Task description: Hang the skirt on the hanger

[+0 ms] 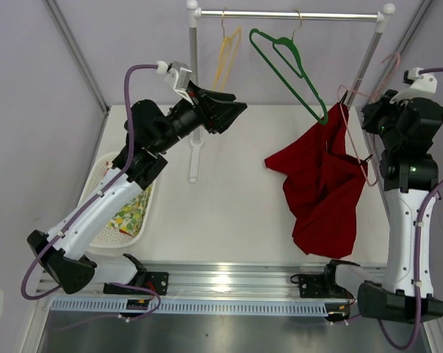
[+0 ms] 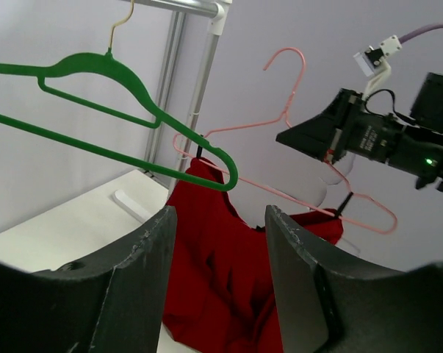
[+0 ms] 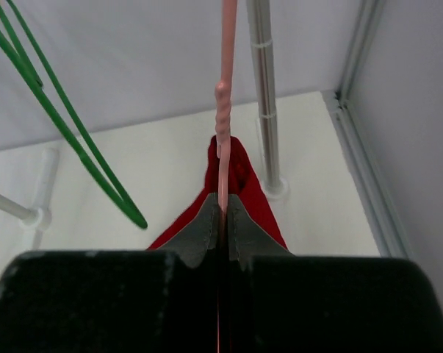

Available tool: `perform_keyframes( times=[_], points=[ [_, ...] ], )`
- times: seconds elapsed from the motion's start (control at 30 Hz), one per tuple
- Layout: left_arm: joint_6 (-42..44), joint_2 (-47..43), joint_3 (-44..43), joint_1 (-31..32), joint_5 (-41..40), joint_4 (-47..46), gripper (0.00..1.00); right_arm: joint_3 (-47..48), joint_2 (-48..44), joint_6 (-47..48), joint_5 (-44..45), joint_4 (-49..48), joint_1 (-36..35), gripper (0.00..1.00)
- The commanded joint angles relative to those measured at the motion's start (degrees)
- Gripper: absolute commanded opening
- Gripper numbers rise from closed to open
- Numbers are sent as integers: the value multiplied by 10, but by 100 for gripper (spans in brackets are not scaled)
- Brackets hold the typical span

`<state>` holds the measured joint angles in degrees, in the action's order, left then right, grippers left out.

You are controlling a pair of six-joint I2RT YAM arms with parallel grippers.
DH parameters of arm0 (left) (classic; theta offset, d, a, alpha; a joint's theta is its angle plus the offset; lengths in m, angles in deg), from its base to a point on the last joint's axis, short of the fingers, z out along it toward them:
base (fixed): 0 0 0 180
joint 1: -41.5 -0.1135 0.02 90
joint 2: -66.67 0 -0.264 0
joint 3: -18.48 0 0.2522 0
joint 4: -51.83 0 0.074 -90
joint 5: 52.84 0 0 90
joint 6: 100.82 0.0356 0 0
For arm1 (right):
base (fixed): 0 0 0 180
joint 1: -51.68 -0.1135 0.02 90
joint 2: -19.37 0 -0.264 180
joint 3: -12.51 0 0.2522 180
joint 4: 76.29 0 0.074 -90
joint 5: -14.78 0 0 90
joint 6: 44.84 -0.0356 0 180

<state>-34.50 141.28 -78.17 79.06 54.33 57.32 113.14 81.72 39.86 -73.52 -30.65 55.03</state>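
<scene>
The red skirt (image 1: 320, 184) hangs from the pale pink hanger (image 1: 345, 121) at the right, held by thin black strap loops, and its lower part drapes toward the table. My right gripper (image 1: 362, 121) is shut on the hanger's wire. In the right wrist view the jaws (image 3: 223, 213) pinch the pink wire (image 3: 226, 73) with the skirt (image 3: 239, 173) below. My left gripper (image 1: 236, 110) is open and empty, raised left of the skirt. In the left wrist view its fingers (image 2: 144, 257) frame the skirt (image 2: 214, 272) and the pink hanger (image 2: 280, 125).
A clothes rail (image 1: 294, 15) spans the back, carrying a yellow hanger (image 1: 225, 55) and a dark green hanger (image 1: 287, 62), which hangs close to the pink one. The rack's left post (image 1: 194, 95) stands by my left gripper. A white basket (image 1: 103, 173) with floral cloth (image 1: 128, 215) sits far left.
</scene>
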Motion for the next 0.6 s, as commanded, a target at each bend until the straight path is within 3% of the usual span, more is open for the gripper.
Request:
perform_keyframes(
  times=[0.0, 0.1, 0.57],
  points=[
    [18, -27, 2, -7, 10, 2, 57, 44, 15, -66, -175, -163, 86, 0],
    [21, -34, -3, -9, 12, 13, 57, 73, 51, -106, -234, -203, 132, 0],
    [35, -96, 34, -9, 7, 36, 57, 271, 202, -115, -250, -220, 127, 0]
  ],
)
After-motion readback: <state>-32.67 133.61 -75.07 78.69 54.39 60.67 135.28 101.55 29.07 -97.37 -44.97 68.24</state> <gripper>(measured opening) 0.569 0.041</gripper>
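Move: The right hand already grips the pink hanger by its neck, and the rail's right end by the post lies about 22 cm ahead, 5 cm to its right and 12 cm above. The green hanger hangs some 17 cm ahead and 20 cm to the left, about level with the hand; the clipped skirt hangs around 25 cm below and 6 cm left, neither ahead nor back. From the empty left hand, that rail end is roughly 26 cm ahead, 45 cm right and 7 cm up. Still pinching the hanger, the right hand lifts it and the skirt towards the right end of the rail, about 10 cm up and 8 cm forward; it starts forward and some 3 cm to the right, then climbs more steeply while the fingers tip up about 15 degrees, with a slight counter-clockwise turn and the hand's left side rising a little. The left hand, empty with its fingers staying open, draws roughly 3 cm back and 3 cm left, away from the rail's right end. ##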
